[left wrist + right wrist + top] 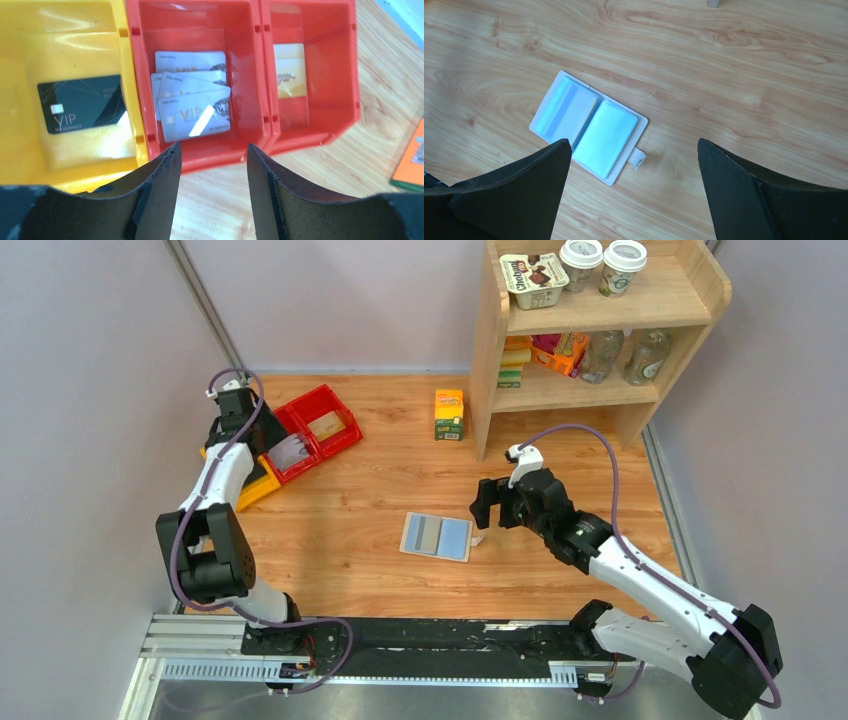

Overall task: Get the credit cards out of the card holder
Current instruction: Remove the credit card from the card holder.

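The card holder (437,536) lies spread open on the wooden table, light blue inside, its small tab (638,160) pointing right. A card with a grey stripe (564,110) sits in its left pocket. The right pocket (606,137) shows plain light blue. My right gripper (634,141) hovers open above the tab side, just right of the holder (493,510), with nothing between its fingers. My left gripper (212,147) is open and empty at the near edge of a red bin (200,160), in which several whitish VIP cards (192,100) lie overlapping.
A yellow bin (20,125) on the left holds a black card (82,102). A second red bin (345,75) holds a gold card (289,70). A small yellow-green box (449,414) stands beside a wooden shelf (600,390) stocked with cups and bottles at the back right.
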Robot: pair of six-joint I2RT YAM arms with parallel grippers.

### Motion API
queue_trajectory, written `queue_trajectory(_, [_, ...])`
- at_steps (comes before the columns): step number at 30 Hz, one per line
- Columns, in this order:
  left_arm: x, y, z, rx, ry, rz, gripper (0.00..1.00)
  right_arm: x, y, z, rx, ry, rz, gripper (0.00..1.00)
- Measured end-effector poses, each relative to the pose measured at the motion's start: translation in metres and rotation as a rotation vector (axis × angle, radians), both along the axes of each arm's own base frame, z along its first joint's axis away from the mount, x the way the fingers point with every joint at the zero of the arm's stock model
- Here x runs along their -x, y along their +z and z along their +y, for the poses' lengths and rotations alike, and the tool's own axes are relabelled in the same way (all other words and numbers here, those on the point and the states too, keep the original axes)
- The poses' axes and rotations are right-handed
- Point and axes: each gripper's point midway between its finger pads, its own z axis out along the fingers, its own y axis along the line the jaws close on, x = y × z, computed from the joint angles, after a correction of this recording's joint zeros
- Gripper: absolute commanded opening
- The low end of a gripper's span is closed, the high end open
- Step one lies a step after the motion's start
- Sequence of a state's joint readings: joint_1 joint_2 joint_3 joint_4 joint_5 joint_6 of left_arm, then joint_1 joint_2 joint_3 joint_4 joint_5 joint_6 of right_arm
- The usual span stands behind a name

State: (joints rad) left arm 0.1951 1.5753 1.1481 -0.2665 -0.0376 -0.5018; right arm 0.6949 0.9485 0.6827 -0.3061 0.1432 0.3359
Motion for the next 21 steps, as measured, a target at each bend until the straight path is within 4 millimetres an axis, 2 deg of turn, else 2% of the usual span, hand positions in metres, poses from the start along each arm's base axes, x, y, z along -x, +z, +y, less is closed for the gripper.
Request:
queue_trajectory(4, [0.017,0.019,-0.025,0.011,-0.057,0.002,0.59,0.002,-0.012,0.008,0.004,0.023,0.064,0.98])
queue_trajectory(6, [0.026,0.026,-0.051,0.026,-0.125,-0.005,0.59,0.004,-0.016,0.014,-0.004,0.038,0.093,0.96])
queue_trajectory(8, [0.039,0.027,-0.085,0.047,-0.218,-0.002,0.59,0.005,-0.021,0.02,-0.011,0.059,0.124,0.91])
queue_trajectory(11, [0.063,0.017,-0.132,0.082,-0.348,0.026,0.59,0.007,-0.031,0.032,-0.013,0.091,0.186,0.87])
queue_trajectory(13, [0.088,0.004,-0.166,0.113,-0.448,0.066,0.59,0.007,-0.039,0.042,-0.007,0.117,0.231,0.85])
queue_trajectory(16, [0.124,-0.011,-0.204,0.162,-0.561,0.114,0.59,0.011,-0.053,0.057,0.005,0.152,0.294,0.79])
queue_trajectory(21, [0.172,-0.029,-0.254,0.264,-0.707,0.17,0.57,0.024,-0.081,0.076,0.013,0.195,0.427,0.78])
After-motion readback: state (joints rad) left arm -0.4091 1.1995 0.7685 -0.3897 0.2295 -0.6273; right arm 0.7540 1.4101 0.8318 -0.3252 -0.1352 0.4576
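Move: The open card holder lies some 33 cm to the right of the left hand, about 17 cm nearer the base and 13 cm lower; the red card tray is only about 3 cm ahead of that hand, 1 cm right and 11 cm below. From the right hand the holder is about 8 cm left, level fore and aft and 13 cm down. Its white tab is 1 cm left and 2 cm back, the orange-green box 24 cm ahead and 6 cm left. Towards the card holder both empty hands converge. The left sweeps about 25 cm right and 17 cm back from the trays, rising slightly before sinking, turning some 40 degrees clockwise with its fingers still half open. The right sinks about 8 cm and goes as far left, speeding up, tipping its fingers further down and narrowing them a little from wide open; neither touches it yet. ##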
